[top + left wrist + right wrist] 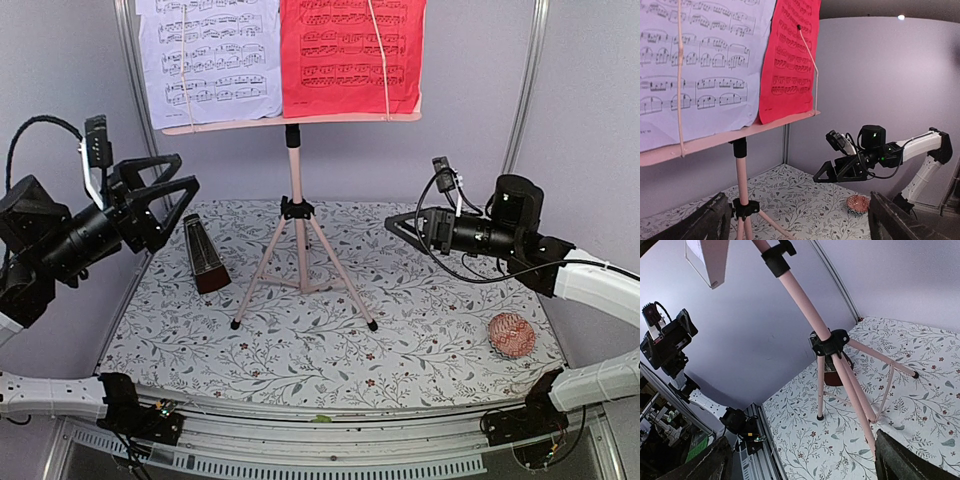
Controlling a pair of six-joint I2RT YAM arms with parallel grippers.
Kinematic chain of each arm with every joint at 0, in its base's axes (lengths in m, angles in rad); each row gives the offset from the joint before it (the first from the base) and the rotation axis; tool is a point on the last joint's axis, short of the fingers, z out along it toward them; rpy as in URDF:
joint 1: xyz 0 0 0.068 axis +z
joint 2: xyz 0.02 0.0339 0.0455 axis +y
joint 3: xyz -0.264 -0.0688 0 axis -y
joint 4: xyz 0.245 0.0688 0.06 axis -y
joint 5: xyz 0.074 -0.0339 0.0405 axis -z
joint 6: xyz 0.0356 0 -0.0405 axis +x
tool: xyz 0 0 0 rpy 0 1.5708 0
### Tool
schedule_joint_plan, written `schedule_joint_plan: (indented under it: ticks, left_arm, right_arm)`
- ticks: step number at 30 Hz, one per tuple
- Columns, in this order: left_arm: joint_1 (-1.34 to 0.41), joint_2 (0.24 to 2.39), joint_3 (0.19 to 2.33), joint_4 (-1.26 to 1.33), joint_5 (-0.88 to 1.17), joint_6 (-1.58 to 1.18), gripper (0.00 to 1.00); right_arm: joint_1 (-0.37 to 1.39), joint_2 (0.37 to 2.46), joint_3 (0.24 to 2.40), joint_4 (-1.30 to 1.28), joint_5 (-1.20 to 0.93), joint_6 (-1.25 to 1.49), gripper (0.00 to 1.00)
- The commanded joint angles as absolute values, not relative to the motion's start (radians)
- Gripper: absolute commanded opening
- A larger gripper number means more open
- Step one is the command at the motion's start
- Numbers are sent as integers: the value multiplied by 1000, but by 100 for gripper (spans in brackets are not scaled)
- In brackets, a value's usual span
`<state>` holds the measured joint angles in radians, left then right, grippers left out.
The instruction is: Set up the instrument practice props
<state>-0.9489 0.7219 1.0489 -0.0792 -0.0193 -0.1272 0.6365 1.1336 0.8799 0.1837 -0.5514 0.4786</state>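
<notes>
The pink tripod music stand (293,180) is upright mid-table, and its desk ledge (290,123) carries a lilac sheet (210,55) and a red sheet (350,50) of printed music. Left of its legs stands the dark brown pyramid metronome (203,255). My left gripper (185,172) hangs open in the air left of the pole, below the lilac sheet (700,65), holding nothing. Right of the pole my right gripper (400,225) is open and empty, aimed at the stand's hub (830,342). The metronome (832,376) shows partly behind the legs.
A small pink knitted ball (511,335) lies at the front right of the floral mat (300,340). Lilac walls and metal posts (527,85) close in the back and sides. The stand's three feet spread across the mat's middle.
</notes>
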Motion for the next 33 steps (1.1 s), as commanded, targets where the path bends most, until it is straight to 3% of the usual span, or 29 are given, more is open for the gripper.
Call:
schedule_joint_plan:
  ticks: [1, 8, 16, 33]
  left_arm:
    - [-953, 687, 897, -27, -52, -305, 96]
    - [-948, 679, 694, -5, -172, -464, 96]
    - [-908, 863, 649, -93, -312, -610, 96]
    - [-730, 1235, 604, 85, -164, -609, 96]
  right_arm:
    - [672, 1198, 858, 249, -505, 494, 99]
    - [731, 1328, 856, 252, -426, 440, 99]
    - [757, 1447, 821, 282, -358, 391, 99]
    - [799, 1688, 858, 307, -252, 364, 99]
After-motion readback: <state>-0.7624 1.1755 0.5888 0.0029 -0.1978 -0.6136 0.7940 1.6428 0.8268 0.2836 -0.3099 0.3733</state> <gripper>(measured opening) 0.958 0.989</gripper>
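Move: The music stand's left leg has its middle some 18 cm ahead of the left hand, 2 cm to its right and 35 cm below; the metronome stands about 25 cm ahead, 12 cm left and 35 cm below. From the right hand, the stand's right leg lies roughly 9 cm ahead, 9 cm left and 19 cm below, the leg joint about 15 cm ahead, 17 cm left and 8 cm below. Both hands sink towards the lower parts of the stand's two front legs with their fingers staying wide open: the left drops about 35 cm and reaches forward some 12 cm, its fingers tipping down nearly 50 degrees and swinging from rightward towards forward. The right goes down about 20 cm while easing left, its left-pointing fingers dipping too, and each hand ends just short of its leg, with no grip taken on it. ##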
